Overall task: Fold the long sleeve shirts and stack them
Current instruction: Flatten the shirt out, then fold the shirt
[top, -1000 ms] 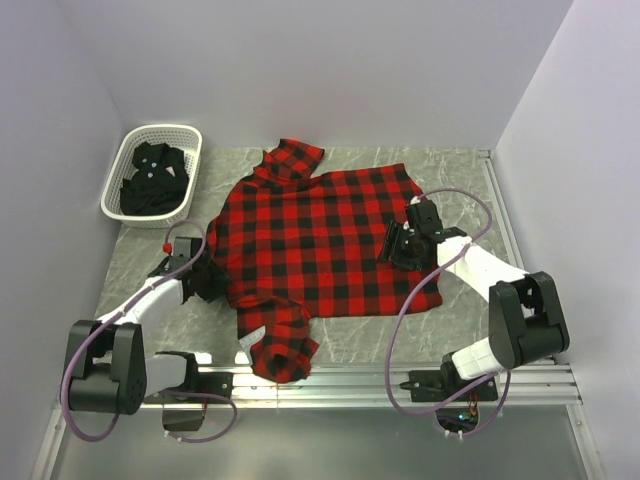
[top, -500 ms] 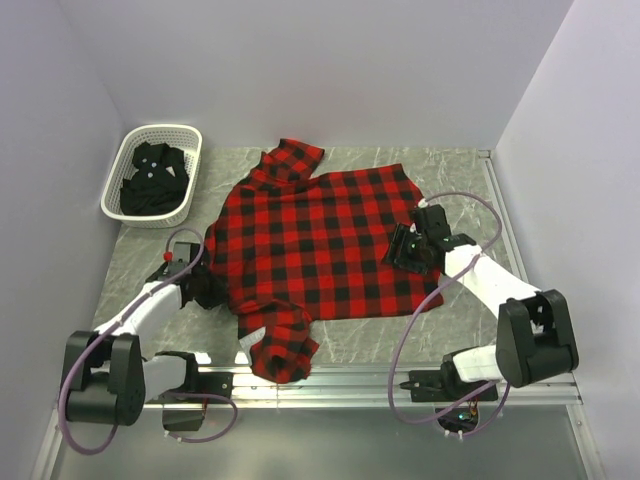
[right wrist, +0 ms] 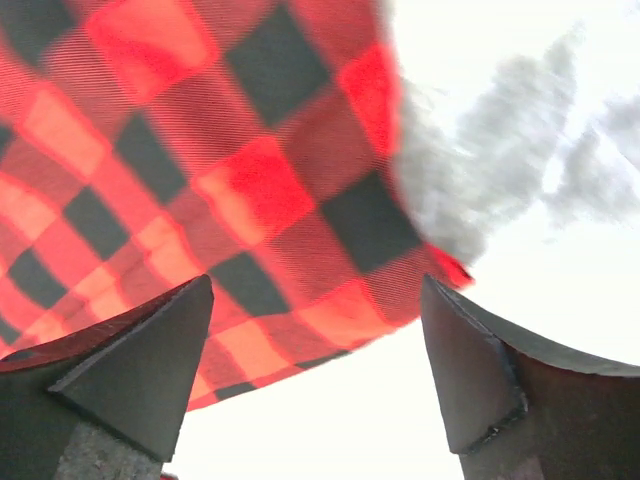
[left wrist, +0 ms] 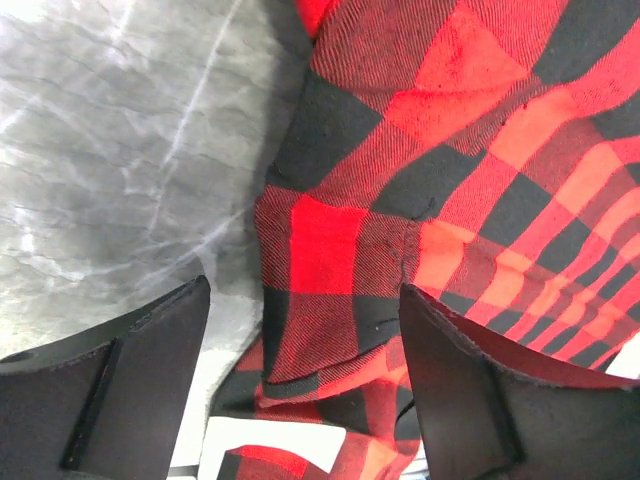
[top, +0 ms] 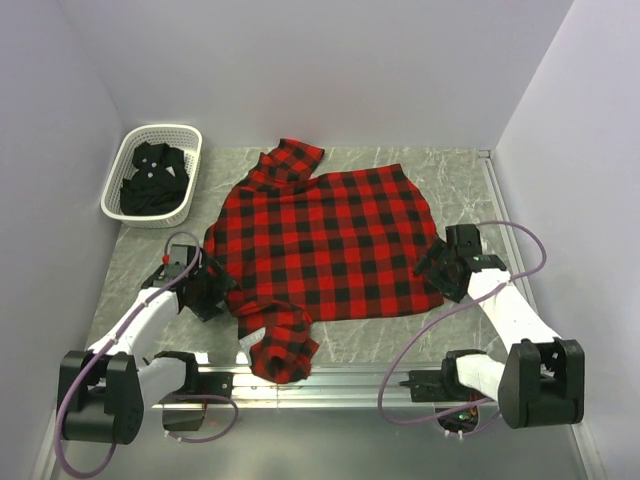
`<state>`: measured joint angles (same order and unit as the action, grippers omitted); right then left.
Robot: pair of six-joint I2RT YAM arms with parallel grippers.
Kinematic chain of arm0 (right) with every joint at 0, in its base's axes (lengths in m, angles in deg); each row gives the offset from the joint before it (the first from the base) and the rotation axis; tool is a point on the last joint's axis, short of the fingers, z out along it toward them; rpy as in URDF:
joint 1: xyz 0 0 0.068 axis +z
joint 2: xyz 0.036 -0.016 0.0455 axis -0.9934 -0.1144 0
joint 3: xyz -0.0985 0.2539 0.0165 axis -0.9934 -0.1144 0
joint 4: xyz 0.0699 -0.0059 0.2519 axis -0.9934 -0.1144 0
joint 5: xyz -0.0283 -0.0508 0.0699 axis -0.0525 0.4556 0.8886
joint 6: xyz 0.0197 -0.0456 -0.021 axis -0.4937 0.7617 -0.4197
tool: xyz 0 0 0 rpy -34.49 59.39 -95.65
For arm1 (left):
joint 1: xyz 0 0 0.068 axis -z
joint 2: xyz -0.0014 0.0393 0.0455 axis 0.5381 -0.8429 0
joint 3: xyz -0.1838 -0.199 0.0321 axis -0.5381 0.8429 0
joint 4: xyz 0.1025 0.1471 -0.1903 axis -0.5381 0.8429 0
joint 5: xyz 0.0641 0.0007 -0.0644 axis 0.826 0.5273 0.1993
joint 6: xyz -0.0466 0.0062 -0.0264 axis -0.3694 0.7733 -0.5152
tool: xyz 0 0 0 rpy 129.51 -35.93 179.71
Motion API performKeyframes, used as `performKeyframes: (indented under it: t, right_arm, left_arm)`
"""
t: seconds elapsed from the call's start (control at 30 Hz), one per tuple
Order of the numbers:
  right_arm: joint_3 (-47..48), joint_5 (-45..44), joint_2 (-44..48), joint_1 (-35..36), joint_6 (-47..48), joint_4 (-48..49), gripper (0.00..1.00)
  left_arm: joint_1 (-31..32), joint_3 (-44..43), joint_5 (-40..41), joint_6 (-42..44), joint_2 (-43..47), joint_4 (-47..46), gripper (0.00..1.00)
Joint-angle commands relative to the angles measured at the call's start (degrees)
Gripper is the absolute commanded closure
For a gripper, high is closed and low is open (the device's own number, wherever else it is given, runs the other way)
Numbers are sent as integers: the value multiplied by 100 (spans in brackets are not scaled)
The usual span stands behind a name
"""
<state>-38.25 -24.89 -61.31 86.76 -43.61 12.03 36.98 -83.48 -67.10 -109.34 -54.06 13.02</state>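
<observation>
The red-and-black flannel long sleeve shirt (top: 320, 235) lies spread flat mid-table, with one sleeve bunched at the near edge (top: 283, 350). The black long sleeve shirt (top: 152, 180) sits crumpled in the basket. My left gripper (top: 207, 290) is open at the flannel's left hem; in the left wrist view the gripper (left wrist: 303, 292) straddles the cloth edge (left wrist: 330, 260) without pinching it. My right gripper (top: 447, 266) is open just off the flannel's lower right corner; in the right wrist view the gripper (right wrist: 316, 287) hovers over that corner (right wrist: 300, 250), holding nothing.
A white lattice basket (top: 160, 130) stands at the back left. The grey marble table (top: 465, 185) is walled on the left, back and right. A metal rail (top: 360, 380) runs along the near edge, and the bunched sleeve hangs onto it.
My right gripper slid right, off the shirt body to its lower right corner, and opened wider. My left gripper closed briefly at the left hem, then opened. The shirt's right side lies flatter.
</observation>
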Motion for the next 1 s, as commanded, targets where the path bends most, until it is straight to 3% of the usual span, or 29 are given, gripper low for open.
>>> performKeyframes:
  t: [0.0, 0.33, 0.97]
  right_arm:
    - [-316, -162, 151, -306, -341, -342, 12]
    - [-747, 14, 512, -931, -710, -456, 23]
    - [-1099, 93, 249, -957, -869, 70, 38]
  left_arm:
    - [6, 11, -304, -5, 5, -12, 17]
    - [181, 160, -515, -154, 66, -47, 23]
    - [629, 397, -691, -348, -101, -407, 43]
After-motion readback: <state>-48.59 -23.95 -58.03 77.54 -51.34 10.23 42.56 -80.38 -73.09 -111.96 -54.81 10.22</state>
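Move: The left gripper hangs just above the shirt's near-left edge: the fold where the body meets the bunched sleeve lies about 3 cm to its right, 2 cm back and 2 cm below. The sleeve's white patch is some 6 cm right and 9 cm back. From the right gripper, the shirt's near-right corner lies roughly 4 cm back, 1 cm right and 5 cm below; the near table rail is 17 cm back and about level sideways. Bring the right gripper back and down onto the shirt's near-right corner, about 5 cm each way and 3 cm to the right, quickly at first, turning some 15 degrees clockwise and narrowing the fingers until they stand around the corner. Meanwhile ease the left gripper right and slightly back along the near-left fold, narrowing its fingers astride the edge; leave both partly open. ##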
